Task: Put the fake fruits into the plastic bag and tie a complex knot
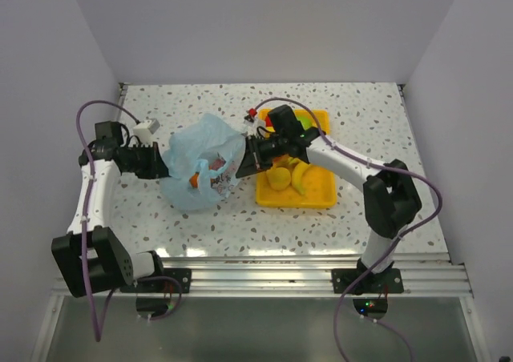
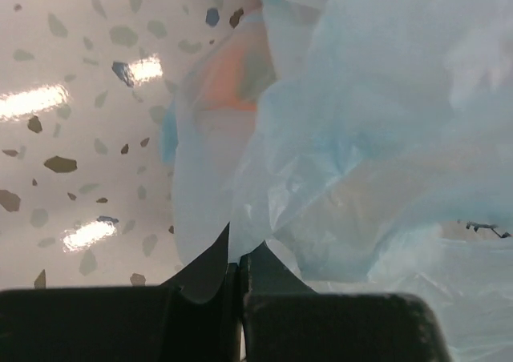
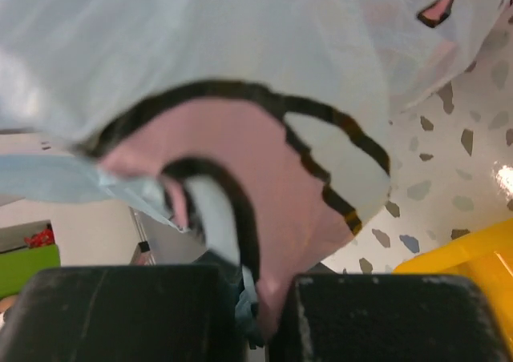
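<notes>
The light-blue plastic bag [image 1: 200,160] lies on the speckled table, stretched between both grippers. My left gripper [image 1: 164,163] is shut on the bag's left edge, and the film [image 2: 353,138] runs pinched between its black fingertips [image 2: 238,254]. My right gripper [image 1: 243,164] is shut on the right edge, clamping film with the pink and black print [image 3: 264,178] between its jaws [image 3: 268,294]. An orange fruit [image 1: 195,180] sits inside the bag and shows through the film [image 2: 228,78]. A yellow lemon [image 1: 278,178] and bananas [image 1: 300,176] lie in the tray. No knot shows.
The yellow tray [image 1: 317,195] stands right of the bag, under my right arm; its corner [image 3: 481,254] shows in the right wrist view. White walls close in the table at the back and both sides. An aluminium rail [image 1: 264,270] runs along the near edge.
</notes>
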Robot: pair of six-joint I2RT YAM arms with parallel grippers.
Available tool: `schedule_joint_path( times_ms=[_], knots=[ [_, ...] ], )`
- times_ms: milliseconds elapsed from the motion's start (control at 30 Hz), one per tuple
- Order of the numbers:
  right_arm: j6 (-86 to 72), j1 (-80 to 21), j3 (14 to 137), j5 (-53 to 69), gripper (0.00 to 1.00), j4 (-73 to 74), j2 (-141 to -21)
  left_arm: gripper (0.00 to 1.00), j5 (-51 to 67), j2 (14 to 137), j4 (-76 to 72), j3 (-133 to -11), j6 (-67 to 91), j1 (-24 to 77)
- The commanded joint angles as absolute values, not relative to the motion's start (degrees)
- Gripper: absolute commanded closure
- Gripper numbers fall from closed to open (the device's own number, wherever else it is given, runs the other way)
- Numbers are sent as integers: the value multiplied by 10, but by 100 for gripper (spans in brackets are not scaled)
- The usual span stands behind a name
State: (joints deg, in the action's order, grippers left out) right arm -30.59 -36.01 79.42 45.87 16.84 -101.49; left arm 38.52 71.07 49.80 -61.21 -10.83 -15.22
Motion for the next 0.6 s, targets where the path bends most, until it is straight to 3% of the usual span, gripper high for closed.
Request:
schedule_joint_path(
  times_ms=[0, 167, 333, 433, 467, 533, 567],
  knots=[
    [-246, -387, 816, 430, 100, 222, -998, 100, 349, 721, 454, -592, -90, -111],
    [-243, -402, 812, 432, 100, 228, -964, 100, 365, 774, 438, -613, -90, -99],
    [-263, -403, 800, 468, 100, 221, -918, 100, 458, 816, 454, -686, -80, -98],
    [-269, -401, 786, 462, 100, 205, -912, 79, 489, 800, 456, -701, -88, -98],
    [-274, -402, 778, 467, 100, 198, -918, 58, 496, 791, 453, -702, -92, -99],
    [-294, -401, 770, 471, 100, 176, -925, 40, 524, 757, 447, -704, -95, -106],
    [-301, -401, 767, 475, 100, 169, -929, 25, 533, 744, 441, -704, -95, -112]
  ],
)
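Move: The left fingers are shut on the plastic bag's left edge; the bag's middle lies about 10 cm to their right, 4 cm ahead and 6 cm lower. The orange inside it is roughly 8 cm right of that hand, level with it and 8 cm down. From the right hand, pinching the opposite edge, the bag's middle is some 11 cm left and 3 cm ahead; the lemon sits 12 cm right, about level, and the tray's middle 16 cm right and 5 cm ahead, both about 11 cm below. The left fingers let go of the plastic bag's edge, opening a bit over halfway late on, after the hand has dipped some 3 cm, swung forward and right over the bag and begun to rise again. The right hand keeps its pinch on the other edge and draws it back about 5 cm, sinking slightly at first and then lifting it to 5 cm above where it began. ##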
